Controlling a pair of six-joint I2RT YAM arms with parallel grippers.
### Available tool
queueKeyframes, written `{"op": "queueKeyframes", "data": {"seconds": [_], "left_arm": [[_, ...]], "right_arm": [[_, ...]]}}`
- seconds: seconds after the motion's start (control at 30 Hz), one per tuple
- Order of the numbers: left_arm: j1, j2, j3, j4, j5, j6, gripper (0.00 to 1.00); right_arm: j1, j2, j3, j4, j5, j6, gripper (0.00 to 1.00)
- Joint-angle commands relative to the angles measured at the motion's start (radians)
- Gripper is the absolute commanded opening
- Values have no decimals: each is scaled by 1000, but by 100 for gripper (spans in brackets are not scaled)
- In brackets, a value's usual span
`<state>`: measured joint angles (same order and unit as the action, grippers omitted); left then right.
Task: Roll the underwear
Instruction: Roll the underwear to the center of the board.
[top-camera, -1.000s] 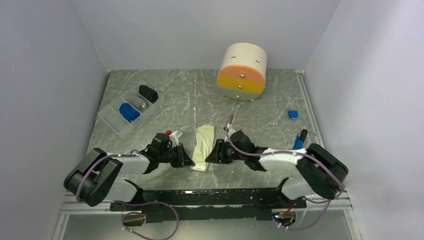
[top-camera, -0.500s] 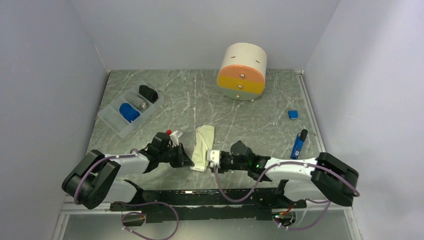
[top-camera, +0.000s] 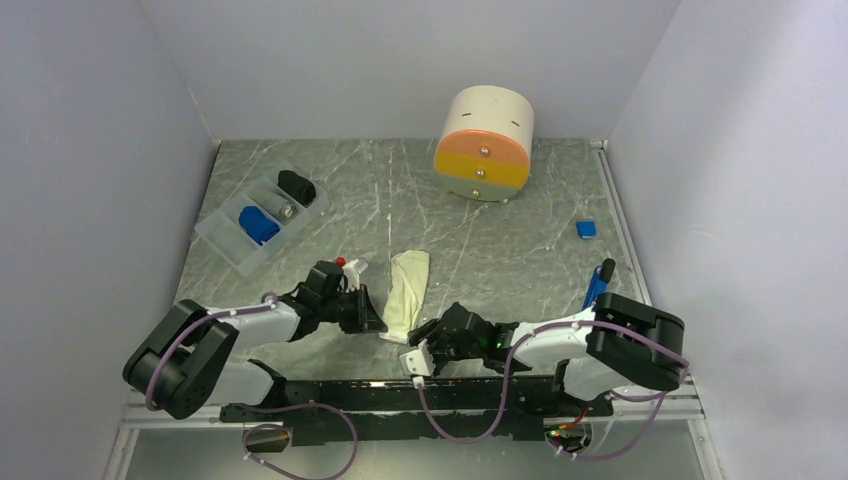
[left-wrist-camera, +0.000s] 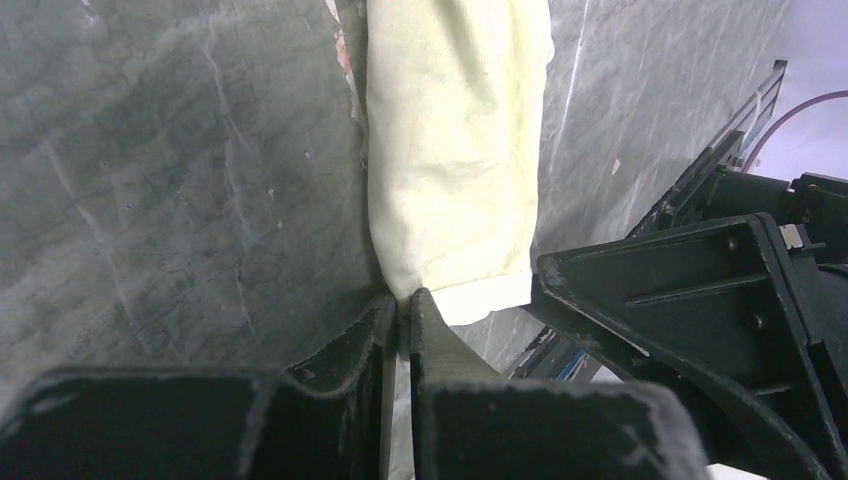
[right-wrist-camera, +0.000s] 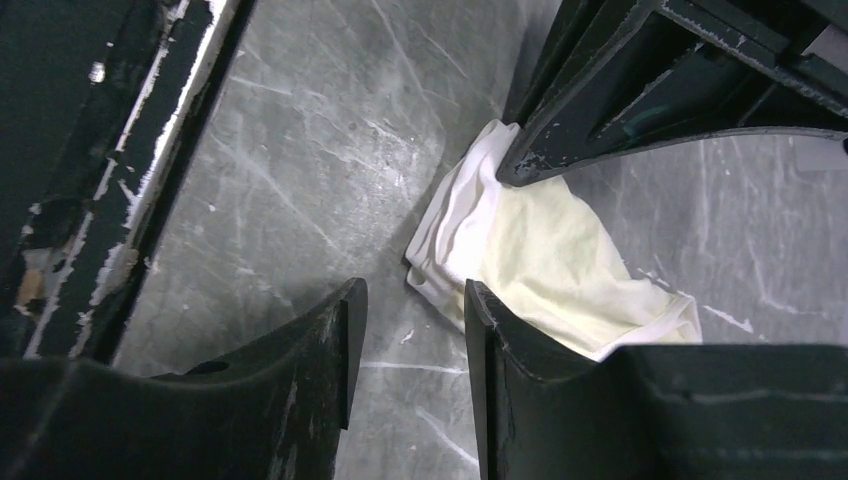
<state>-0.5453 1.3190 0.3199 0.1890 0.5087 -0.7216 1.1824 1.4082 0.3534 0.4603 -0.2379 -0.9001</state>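
The cream-yellow underwear (top-camera: 408, 288) lies folded into a long narrow strip on the table's middle. My left gripper (top-camera: 374, 323) is shut on its near-left corner; in the left wrist view the fingertips (left-wrist-camera: 403, 310) pinch the cloth's (left-wrist-camera: 455, 150) edge. My right gripper (top-camera: 420, 354) is open and empty, low over the table just near of the strip's near end. In the right wrist view its jaws (right-wrist-camera: 408, 300) stand apart beside the white trim of the cloth (right-wrist-camera: 545, 250). The blue underwear (top-camera: 258, 224) sits rolled in the tray (top-camera: 228, 243).
A black rolled bundle (top-camera: 296, 186) lies in the tray's far compartment. A round drawer box (top-camera: 484, 142) stands at the back. A small blue block (top-camera: 586, 228) and a blue pen (top-camera: 598, 282) lie at the right. A small red-and-white item (top-camera: 345, 265) lies left of the strip.
My right gripper has turned and come down at the strip's near end. The left gripper has stayed on the cloth's corner.
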Motion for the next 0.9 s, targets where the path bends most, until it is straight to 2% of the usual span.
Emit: {"op": "queueKeyframes", "data": {"seconds": [0.0,0.17,0.5,0.87], "left_arm": [[-2,-3,5,-125,-109,66,11],[-2,-8,0,-122,-105,67,12],[-2,-3,-5,-117,-105,55,13],[-2,15,-24,-69,-88,14,15]], "right_arm": [[7,26,18,61,35,-74,45],[8,57,29,80,8,-78,45],[7,139,44,48,7,-95,34],[13,194,44,146,79,-26,6]]}}
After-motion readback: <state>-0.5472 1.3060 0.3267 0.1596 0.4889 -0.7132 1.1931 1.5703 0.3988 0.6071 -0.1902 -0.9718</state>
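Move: Between the two hands lies the underwear's folded near edge. Its right corner is about 2 cm ahead of the right hand, 2 cm to its left and 1 cm lower; the underwear's middle is some 11 cm ahead and 1 cm left. The left fingertips, on the other corner, are about 3 cm ahead and 5 cm left; the board's front edge is 7 cm back. From the left hand the underwear's middle is about 8 cm ahead and 4 cm right. Easing left and forward about 3 cm in all towards the left gripper, the right hand sinks almost 1 cm late in the move while its half-open fingers shut, pinching the near right corner of the underwear's fold. The left hand stays in place and keeps its pinch on the other corner. ##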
